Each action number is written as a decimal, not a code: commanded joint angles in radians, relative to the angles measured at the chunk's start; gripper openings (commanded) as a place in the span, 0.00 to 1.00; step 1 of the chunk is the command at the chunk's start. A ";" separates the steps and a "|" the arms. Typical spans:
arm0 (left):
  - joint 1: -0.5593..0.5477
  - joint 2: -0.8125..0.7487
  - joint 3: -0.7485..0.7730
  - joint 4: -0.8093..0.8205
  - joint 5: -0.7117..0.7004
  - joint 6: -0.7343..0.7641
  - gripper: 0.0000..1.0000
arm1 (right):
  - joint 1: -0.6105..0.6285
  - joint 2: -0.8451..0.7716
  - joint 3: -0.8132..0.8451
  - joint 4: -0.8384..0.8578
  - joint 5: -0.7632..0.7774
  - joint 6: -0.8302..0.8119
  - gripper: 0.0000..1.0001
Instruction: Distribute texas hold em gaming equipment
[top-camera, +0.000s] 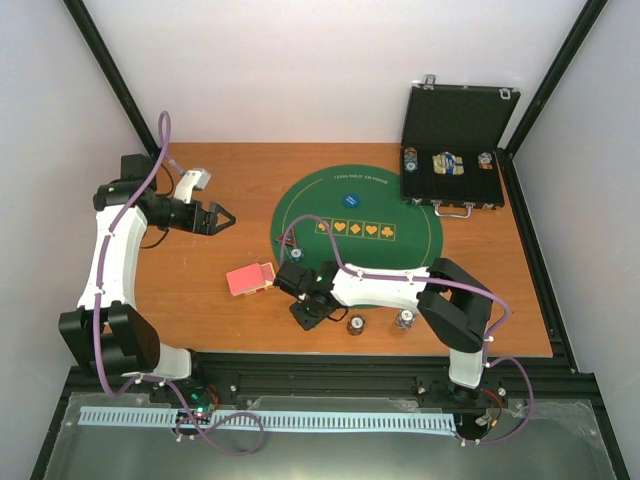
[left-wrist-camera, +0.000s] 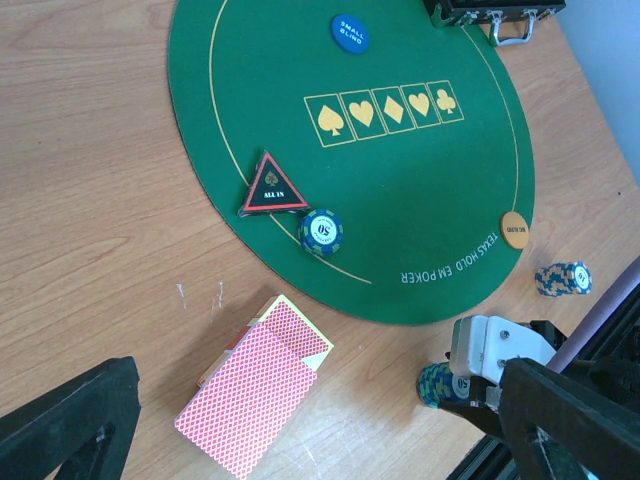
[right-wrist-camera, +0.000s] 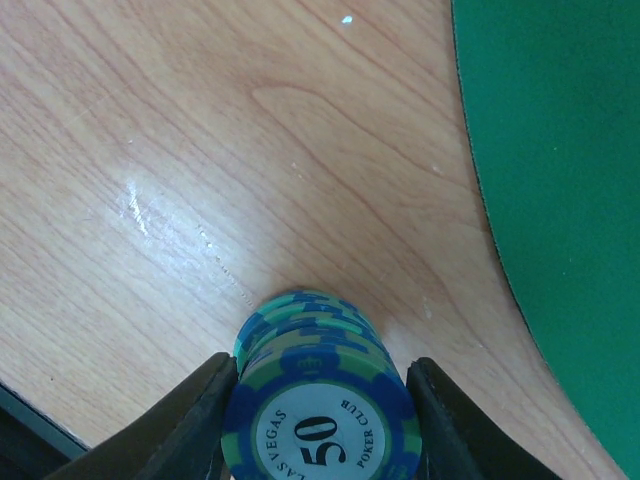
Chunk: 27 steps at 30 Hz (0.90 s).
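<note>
My right gripper (top-camera: 308, 312) (right-wrist-camera: 320, 365) is shut on a stack of blue-green "50" poker chips (right-wrist-camera: 318, 400) that stands on the wood just off the green mat (top-camera: 400, 205). The left wrist view shows this stack (left-wrist-camera: 437, 385) under the right wrist. My left gripper (top-camera: 222, 218) (left-wrist-camera: 318, 370) is open and empty, held above the table left of the mat. Red-backed cards (top-camera: 250, 278) (left-wrist-camera: 255, 395) lie in a loose pile. The blue disc (left-wrist-camera: 349, 32), orange disc (left-wrist-camera: 514, 229), dark triangle (left-wrist-camera: 272, 187) and another chip stack (left-wrist-camera: 321, 231) lie on the mat.
Two more chip stacks (top-camera: 355, 325) (top-camera: 404, 320) stand near the table's front edge, one also in the left wrist view (left-wrist-camera: 562, 278). The open black case (top-camera: 455, 150) stands at the back right with chips inside.
</note>
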 joint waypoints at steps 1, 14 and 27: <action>0.005 -0.004 0.014 -0.011 0.021 0.008 1.00 | -0.002 -0.044 0.043 -0.028 0.003 -0.004 0.34; 0.005 -0.006 0.021 -0.014 0.019 0.009 1.00 | -0.029 -0.053 0.256 -0.198 0.083 -0.066 0.24; 0.004 -0.010 0.031 -0.015 0.011 -0.001 1.00 | -0.417 0.160 0.574 -0.215 0.058 -0.226 0.20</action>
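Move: The right hand, holding a green-blue 50 chip, is low over the green chip stack, which is directly beneath it. The small blind disc it heads for lies about 30 cm ahead and 9 cm to its right. On the mat, the first 50 chip is some 17 cm ahead and 3 cm left, the all-in triangle about 21 cm ahead and 5 cm left. From the left hand, the small blind disc is roughly 17 cm ahead and 27 cm right. The right hand keeps its pinch on the 50 chip and first lifts it off towards the space above the green chip stack, rising about 7 cm while easing a couple of centimetres forward and left. It then swings out fast over the mat towards the small blind disc, some 15 cm forward and 5 cm right while still climbing, turning roughly 15 degrees clockwise as the fingertips tilt forward out of their downward point. ##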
